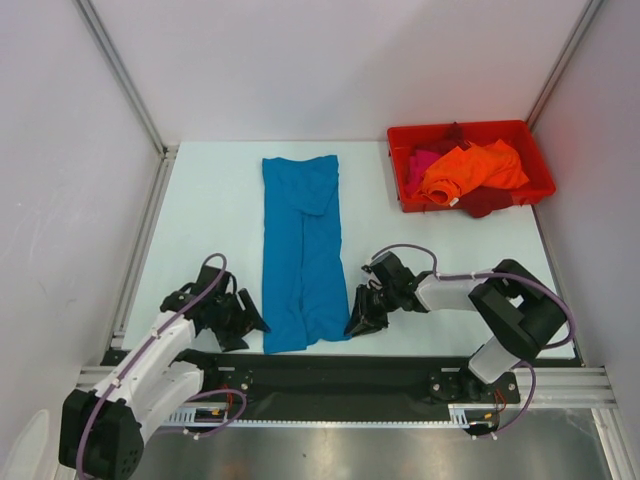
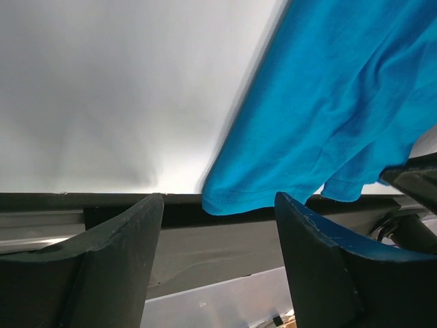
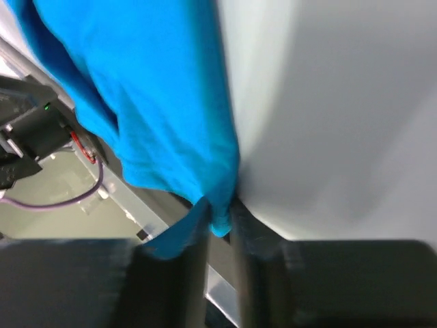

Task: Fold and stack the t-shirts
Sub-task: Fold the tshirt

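The teal-blue t-shirt (image 1: 300,250) lies on the white table as a long narrow strip running away from the arms. My left gripper (image 1: 257,330) sits low by the strip's near left corner. In the left wrist view the left gripper (image 2: 218,198) stands open, and the t-shirt (image 2: 328,102) has its hem corner just beyond the fingertips, not between them. My right gripper (image 1: 357,318) is at the near right corner. The right wrist view shows that gripper (image 3: 220,212) shut on the corner of the t-shirt (image 3: 150,89), with a tip of cloth poking out between its fingers.
A red plastic bin (image 1: 465,127) stands at the back right, holding an orange shirt (image 1: 475,168), a magenta one (image 1: 420,165) and a dark red one (image 1: 485,203). A black rail (image 1: 330,370) runs along the table's near edge. Aluminium posts frame the sides.
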Motion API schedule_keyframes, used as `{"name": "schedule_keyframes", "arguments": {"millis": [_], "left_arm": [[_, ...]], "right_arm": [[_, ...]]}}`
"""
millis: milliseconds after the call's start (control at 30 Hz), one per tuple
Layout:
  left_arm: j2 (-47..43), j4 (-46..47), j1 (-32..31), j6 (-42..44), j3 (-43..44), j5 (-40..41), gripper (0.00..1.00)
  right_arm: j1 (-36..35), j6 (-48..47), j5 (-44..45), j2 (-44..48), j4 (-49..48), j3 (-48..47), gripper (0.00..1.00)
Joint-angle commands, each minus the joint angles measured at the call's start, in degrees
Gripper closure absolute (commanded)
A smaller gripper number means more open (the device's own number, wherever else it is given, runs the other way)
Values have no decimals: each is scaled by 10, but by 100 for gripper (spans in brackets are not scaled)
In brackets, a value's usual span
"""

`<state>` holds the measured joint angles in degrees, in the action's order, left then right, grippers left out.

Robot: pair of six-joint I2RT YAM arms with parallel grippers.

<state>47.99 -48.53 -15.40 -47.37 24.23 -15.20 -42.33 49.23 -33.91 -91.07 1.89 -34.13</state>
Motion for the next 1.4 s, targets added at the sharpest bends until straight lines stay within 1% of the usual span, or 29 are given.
{"name": "schedule_keyframes", "arguments": {"millis": [0,33,100,167,300,433,533,633,733,833,867,1100,1167,1233,1267,1333,1367], "left_arm": [[-4,16,-18,-25,5,-8,28],[0,23,-27,-32,2,-11,29],[2,29,-39,-38,2,-8,32],[5,31,-53,-46,3,-4,31],[12,43,-62,-54,-1,-5,31],[27,50,-81,-68,-10,-8,30],[35,43,-91,-79,-14,4,30],[30,31,-94,-96,-21,15,30],[23,22,-96,-112,-29,24,30],[21,35,-97,-123,-43,12,33],[20,34,-99,-126,-45,12,38],[28,59,-111,-141,-58,11,47],[36,70,-113,-142,-56,10,53],[47,80,-117,-142,-56,9,57],[49,84,-118,-143,-56,8,63],[55,96,-118,-142,-56,10,68],[55,100,-119,-141,-57,12,77]], "right_arm": [[4,-24,82,-17,35,11,79],[1,-26,84,-3,41,14,88],[-5,-33,81,12,60,15,95],[-15,-35,61,31,70,18,100],[-27,-32,60,58,86,27,100],[-26,-17,64,74,76,47,100],[-26,-6,60,70,47,63,100],[-27,3,51,52,27,59,100],[-28,3,49,41,21,55,100],[-28,0,47,40,24,54,100],[-27,-2,49,41,24,55,100],[-26,-12,47,39,31,57,100],[-26,-13,47,41,34,54,100],[-26,-14,46,42,39,53,100],[-26,-16,46,42,40,52,100],[-26,-19,47,44,43,50,100],[-25,-21,46,45,47,49,100]]}}
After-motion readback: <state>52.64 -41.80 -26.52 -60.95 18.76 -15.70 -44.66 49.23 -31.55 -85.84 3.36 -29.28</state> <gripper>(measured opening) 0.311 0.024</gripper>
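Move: The left hand, open, is above and just outside the t-shirt's left hem corner, which lies about 3 cm back, 3 cm to its right and 3 cm below; the right hem corner is some 22 cm to its right, about level. The right hand is already around that right corner, no more than 1 cm below it. From the right hand, the left corner lies 19 cm left and 3 cm back, and the notch in the hem about 10 cm left and 2 cm back. Pinching the t-shirt's right hem corner, the right fingers finish shutting, drag it about 2.5 cm back towards the table's near edge and slightly right, then hold still. The left hand eases some 2 cm right, then sinks and draws back about 3 cm each way onto the left corner, fingertips tilting slightly towards the base, and closes to under half its opening around the cloth. ##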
